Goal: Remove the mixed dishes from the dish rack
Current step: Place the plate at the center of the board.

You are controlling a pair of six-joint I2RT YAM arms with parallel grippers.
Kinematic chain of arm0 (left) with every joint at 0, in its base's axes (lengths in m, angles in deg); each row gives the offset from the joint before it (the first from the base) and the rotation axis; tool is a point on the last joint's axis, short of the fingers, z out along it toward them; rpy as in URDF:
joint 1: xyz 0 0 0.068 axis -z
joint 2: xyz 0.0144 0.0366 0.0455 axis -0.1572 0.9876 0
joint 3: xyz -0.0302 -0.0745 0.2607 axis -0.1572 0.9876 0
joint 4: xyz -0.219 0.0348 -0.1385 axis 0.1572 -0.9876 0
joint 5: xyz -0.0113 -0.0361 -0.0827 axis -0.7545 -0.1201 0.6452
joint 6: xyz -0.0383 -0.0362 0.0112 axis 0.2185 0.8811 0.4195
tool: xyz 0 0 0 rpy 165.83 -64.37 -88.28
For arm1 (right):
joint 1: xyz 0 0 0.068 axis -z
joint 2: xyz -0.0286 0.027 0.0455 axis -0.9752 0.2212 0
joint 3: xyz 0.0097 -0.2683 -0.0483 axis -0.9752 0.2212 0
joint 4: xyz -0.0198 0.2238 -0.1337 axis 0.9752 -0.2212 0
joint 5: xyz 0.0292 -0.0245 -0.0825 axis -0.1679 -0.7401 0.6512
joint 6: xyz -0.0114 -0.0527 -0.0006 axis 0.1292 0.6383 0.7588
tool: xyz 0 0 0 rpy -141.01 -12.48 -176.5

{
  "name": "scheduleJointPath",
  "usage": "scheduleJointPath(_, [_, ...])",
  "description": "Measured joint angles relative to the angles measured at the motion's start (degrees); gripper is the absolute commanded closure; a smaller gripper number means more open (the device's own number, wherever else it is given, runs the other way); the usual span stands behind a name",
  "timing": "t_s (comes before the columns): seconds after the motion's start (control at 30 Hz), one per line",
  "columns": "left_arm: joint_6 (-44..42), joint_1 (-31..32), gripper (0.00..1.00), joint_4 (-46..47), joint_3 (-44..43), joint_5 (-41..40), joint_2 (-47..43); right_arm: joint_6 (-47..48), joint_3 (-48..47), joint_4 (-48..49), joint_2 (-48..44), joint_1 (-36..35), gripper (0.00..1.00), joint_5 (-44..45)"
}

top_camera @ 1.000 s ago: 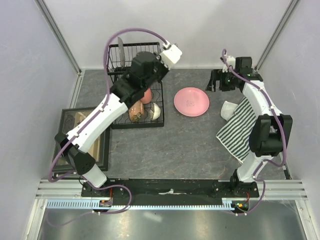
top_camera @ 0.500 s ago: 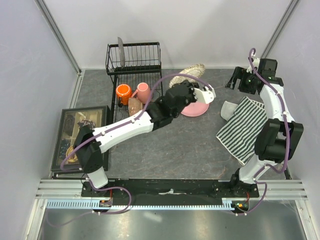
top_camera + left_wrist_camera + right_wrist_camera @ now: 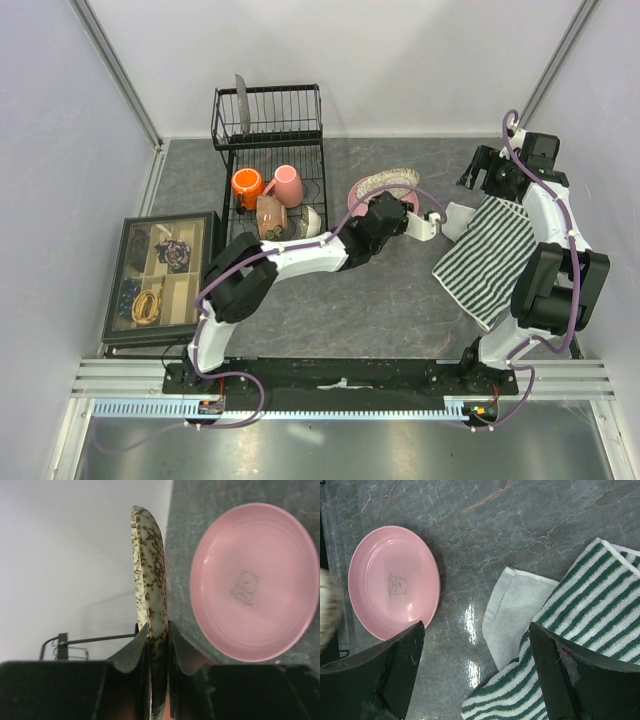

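Observation:
My left gripper [image 3: 385, 203] [image 3: 158, 645] is shut on the rim of a cream, brown-speckled dish [image 3: 386, 180] [image 3: 150, 575], held on edge just above a pink plate [image 3: 360, 190] [image 3: 252, 580] that lies flat on the table. The black wire dish rack [image 3: 270, 130] at the back left holds an orange mug [image 3: 246, 185], a pink mug [image 3: 288, 184], a tan-brown bowl [image 3: 271, 216] and a small white bowl [image 3: 312, 222]. My right gripper [image 3: 487, 172] [image 3: 477, 660] hangs open and empty over the table between the pink plate [image 3: 394, 587] and the cloths.
A striped green-and-white cloth [image 3: 490, 255] [image 3: 590, 630] and a small white cloth [image 3: 458, 218] [image 3: 517, 615] lie at the right. A black-framed box of trinkets [image 3: 160, 275] sits at the left. A grey plate stands on edge in the rack's back basket.
My left arm has swung from the rack out to the right with the speckled dish and lowered it over the pink plate. My right arm has drawn back toward the right wall.

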Motion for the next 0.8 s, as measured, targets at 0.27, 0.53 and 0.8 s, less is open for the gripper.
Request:
scheduleJointPath(0.27, [-2.5,0.0,0.99,4.2,-0.2,0.9,10.1,0.0,1.7,1.5,0.0,0.7,0.07,-0.5])
scheduleJointPath(0.53, [-3.1,0.0,0.98,4.3,-5.3,1.1,16.3,-0.2,2.8,1.7,0.0,2.2,0.07,-2.6])
scheduleJointPath(0.8, [-3.1,-0.1,0.88,3.0,-11.5,2.0,17.8,-0.5,3.3,2.1,0.0,3.2,0.07,-4.7])
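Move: The left hand already holds the speckled plate, tilted. The pink plate lies about 7 cm ahead of this hand, 4 cm to its right and some 18 cm below. The white bowl in the rack stands roughly 18 cm to the hand's left and 2 cm ahead, and the white cloth 23 cm to its right and 2 cm ahead, both low down. From the empty right hand the pink plate is about 23 cm left, 4 cm ahead and 16 cm below. The left hand keeps its pinch on the speckled plate and sinks fast, some 11 cm, down over the pink plate, drifting slightly right as it goes. It then stops sinking and slides on to the right and a little forward, about 5 cm rightward in all, easing back up 2 to 3 cm with hardly any turn of the wrist; whether the two plates touch at the end can't be made out. ##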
